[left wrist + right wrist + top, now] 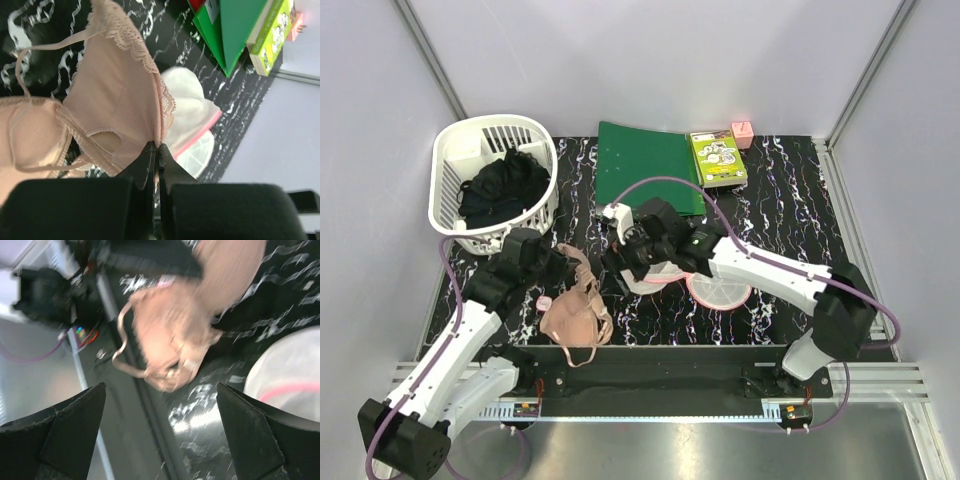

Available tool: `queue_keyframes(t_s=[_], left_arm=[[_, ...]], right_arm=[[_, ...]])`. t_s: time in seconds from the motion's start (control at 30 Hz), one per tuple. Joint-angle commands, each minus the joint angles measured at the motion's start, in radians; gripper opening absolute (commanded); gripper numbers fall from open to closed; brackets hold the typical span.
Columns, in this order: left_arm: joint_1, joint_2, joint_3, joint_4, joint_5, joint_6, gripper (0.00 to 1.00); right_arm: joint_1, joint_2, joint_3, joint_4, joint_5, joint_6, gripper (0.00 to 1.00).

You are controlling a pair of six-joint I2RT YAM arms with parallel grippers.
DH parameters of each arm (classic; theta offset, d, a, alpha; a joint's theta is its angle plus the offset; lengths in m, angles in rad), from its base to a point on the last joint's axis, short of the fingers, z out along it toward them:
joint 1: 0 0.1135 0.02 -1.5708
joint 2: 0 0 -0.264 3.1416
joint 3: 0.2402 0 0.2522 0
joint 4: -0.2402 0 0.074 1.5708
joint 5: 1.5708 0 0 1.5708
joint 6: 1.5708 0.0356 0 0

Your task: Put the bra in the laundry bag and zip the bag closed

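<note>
The peach bra (pixel 575 312) lies at the table's front, one cup lifted. My left gripper (pixel 560 268) is shut on that cup's lace edge; in the left wrist view the bra (pixel 115 100) hangs from the pinched fingertips of the left gripper (pixel 157 146). The white mesh laundry bag (pixel 720 292) with pink trim lies to the right, partly under my right arm, and shows beyond the bra (pixel 187 120). My right gripper (pixel 625 262) hovers open between bra and bag. In the blurred right wrist view the right gripper (pixel 160 395) holds nothing, with the bra (pixel 175 330) ahead and the bag (pixel 290 375) at the right.
A white slotted basket (pixel 448 170) holding black clothes (pixel 505 190) stands at the back left. A green folder (pixel 650 165), a green book (pixel 718 158) and a small pink box (pixel 742 133) lie along the back. The metal front rail (pixel 660 372) runs just below the bra.
</note>
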Motion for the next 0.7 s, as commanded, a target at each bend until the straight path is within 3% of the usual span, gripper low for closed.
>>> queue_keyframes(t_s=[0.0, 0.17, 0.37, 0.4, 0.43, 0.63, 0.67], left_arm=[[-0.017, -0.038, 0.042, -0.083, -0.008, -0.146, 0.00], [-0.019, -0.047, 0.081, -0.146, 0.004, -0.185, 0.00], [-0.019, -0.055, 0.108, -0.223, 0.006, -0.207, 0.00], [-0.019, -0.058, 0.107, -0.224, 0.010, -0.212, 0.00], [-0.019, -0.064, 0.107, -0.226, 0.017, -0.217, 0.00], [-0.019, -0.099, 0.082, -0.266, 0.052, -0.244, 0.00], [-0.019, -0.113, 0.076, -0.273, 0.053, -0.247, 0.00]], right_arm=[[0.047, 0.063, -0.009, 0.288, 0.132, -0.053, 1.00], [0.121, 0.155, -0.011, 0.412, 0.166, -0.050, 1.00], [0.177, 0.236, 0.005, 0.472, 0.257, -0.039, 0.89], [0.185, 0.248, 0.006, 0.474, 0.290, -0.042, 0.84], [0.193, 0.253, 0.010, 0.468, 0.373, -0.041, 0.71], [0.198, 0.279, 0.003, 0.514, 0.565, -0.068, 0.50], [0.198, 0.281, 0.000, 0.520, 0.577, -0.085, 0.36]])
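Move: Hanging from the left hand's shut fingers, the bra has its middle roughly 7 cm to the right hand's left, 5 cm back and 10 cm below. The small pink tin lies about 16 cm to the right hand's left, 5 cm back and 18 cm down; the laundry bag lies some 17 cm to the right hand's right and level with it. From the left hand the bag is about 25 cm right, 2 cm back and 15 cm below. Reaching left about 9 cm and sinking some 7 cm, the right hand goes in under the left gripper to the hanging bra; its wide-open fingers close to about half around the cloth as it rolls some 15 degrees and eases forward. The left hand keeps its pinch on the bra's upper edge and draws back about 3 cm, tipping down slightly. ##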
